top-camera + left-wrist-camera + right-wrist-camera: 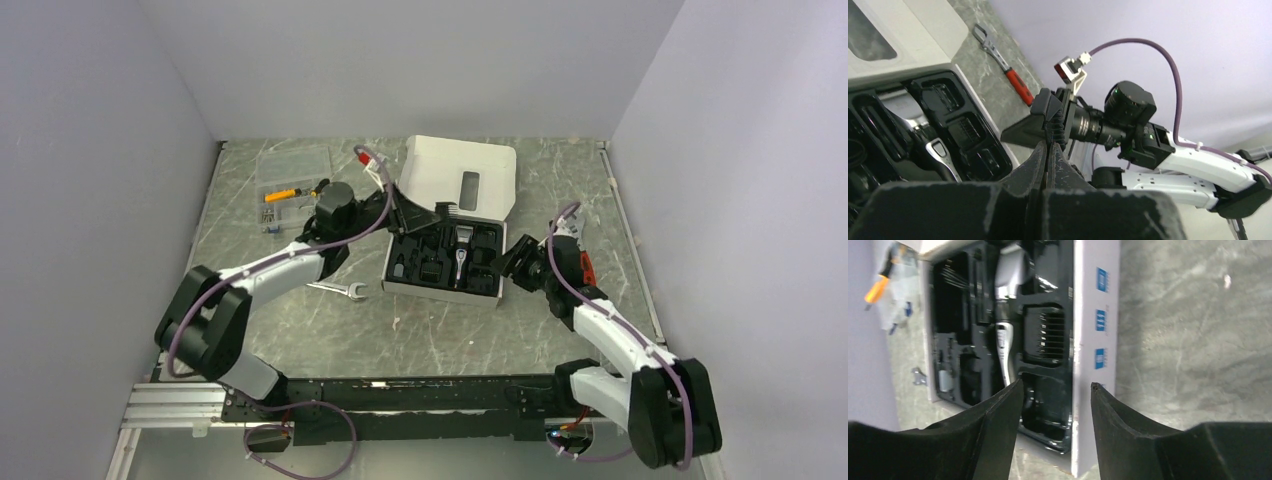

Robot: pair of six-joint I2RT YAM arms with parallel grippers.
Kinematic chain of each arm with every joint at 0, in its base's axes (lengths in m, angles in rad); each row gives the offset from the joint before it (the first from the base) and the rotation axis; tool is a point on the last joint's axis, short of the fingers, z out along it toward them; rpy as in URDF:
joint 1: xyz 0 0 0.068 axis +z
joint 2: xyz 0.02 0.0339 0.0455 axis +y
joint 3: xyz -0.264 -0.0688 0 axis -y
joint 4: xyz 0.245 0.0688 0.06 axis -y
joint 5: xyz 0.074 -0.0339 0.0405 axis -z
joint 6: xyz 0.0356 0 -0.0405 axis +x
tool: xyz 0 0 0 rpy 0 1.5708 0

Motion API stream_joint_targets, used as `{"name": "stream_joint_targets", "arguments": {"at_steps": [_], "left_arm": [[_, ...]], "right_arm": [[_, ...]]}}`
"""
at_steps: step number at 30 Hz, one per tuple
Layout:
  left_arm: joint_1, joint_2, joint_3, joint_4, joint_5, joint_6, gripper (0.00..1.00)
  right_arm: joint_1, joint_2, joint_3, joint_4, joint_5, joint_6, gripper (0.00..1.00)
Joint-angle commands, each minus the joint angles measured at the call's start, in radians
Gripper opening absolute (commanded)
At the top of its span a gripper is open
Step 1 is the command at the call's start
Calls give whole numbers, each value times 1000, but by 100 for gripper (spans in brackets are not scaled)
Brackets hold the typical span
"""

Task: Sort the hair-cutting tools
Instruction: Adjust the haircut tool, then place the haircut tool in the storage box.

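Note:
The black-and-silver hair clipper (461, 252) lies in the black tray of the open white box (440, 292); it also shows in the right wrist view (1004, 347). Black comb attachments (428, 268) sit in the tray's pockets, one with its teeth showing (1045, 335). My left gripper (441, 211) is above the tray's far edge, shut on a small ribbed black comb attachment (1055, 122) that sticks out past its fingertips (1040, 155). My right gripper (512, 263) is open and empty at the box's right wall, its fingers (998, 415) straddling that wall.
The box lid (462, 178) stands open at the back. A silver open-end wrench (338, 290) lies left of the box. A red-handled adjustable wrench (1007, 67) lies right of it. A clear plastic case (290, 185) with an orange tool is at the back left.

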Motion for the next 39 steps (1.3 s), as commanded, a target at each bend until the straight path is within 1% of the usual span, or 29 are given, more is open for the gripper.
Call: {"name": "stream_joint_targets", "arguments": {"at_steps": [1, 6, 10, 12, 15, 19, 24, 30, 35, 39], "left_arm": [[1, 111, 123, -37, -16, 46, 0], [2, 282, 249, -112, 10, 59, 0], [-1, 415, 352, -146, 23, 38, 0], [-7, 470, 401, -164, 22, 40, 0], [-22, 546, 513, -257, 32, 84, 0], [-45, 630, 632, -368, 45, 127, 0], [-66, 683, 693, -457, 43, 149, 0], [-90, 714, 715, -506, 38, 175, 0], [-105, 727, 715, -506, -1, 184, 0], [-110, 746, 725, -488, -9, 163, 0]], "right_arm": [[-3, 38, 26, 11, 50, -33, 54], [-4, -32, -24, -9, 82, -36, 54], [-7, -83, -50, -27, 92, -30, 58], [-7, -115, -62, -34, 83, -22, 62], [-7, -176, -60, -67, 72, -5, 68], [-8, -242, -30, -127, 75, -2, 72], [-10, -300, 2, -183, 82, -5, 74], [-14, -318, 21, -219, 87, -3, 76], [-16, -340, 24, -226, 84, 3, 76], [-20, -354, 42, -245, 89, -5, 77]]}}
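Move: The comb is already pinched in my left fingers. Its empty slot at the tray's far right corner lies about 9 cm ahead of my left hand, 15 cm to its right and 22 cm down. At that same depth, the clipper's middle is roughly 4 cm ahead and 10 cm right, and the seated comb about 4 cm ahead and 14 cm right. From my right hand the slot is some 11 cm ahead, 6 cm left and 6 cm lower. I lower my left hand about 17 cm while carrying the comb right and forward, then ease back a couple of centimetres as I keep sinking towards the far right slot. My fingers tip down some 25 degrees and stay shut on the comb. My empty right hand dips briefly by the box's near right corner, then backs off, rises about 5 cm and opens wider. ##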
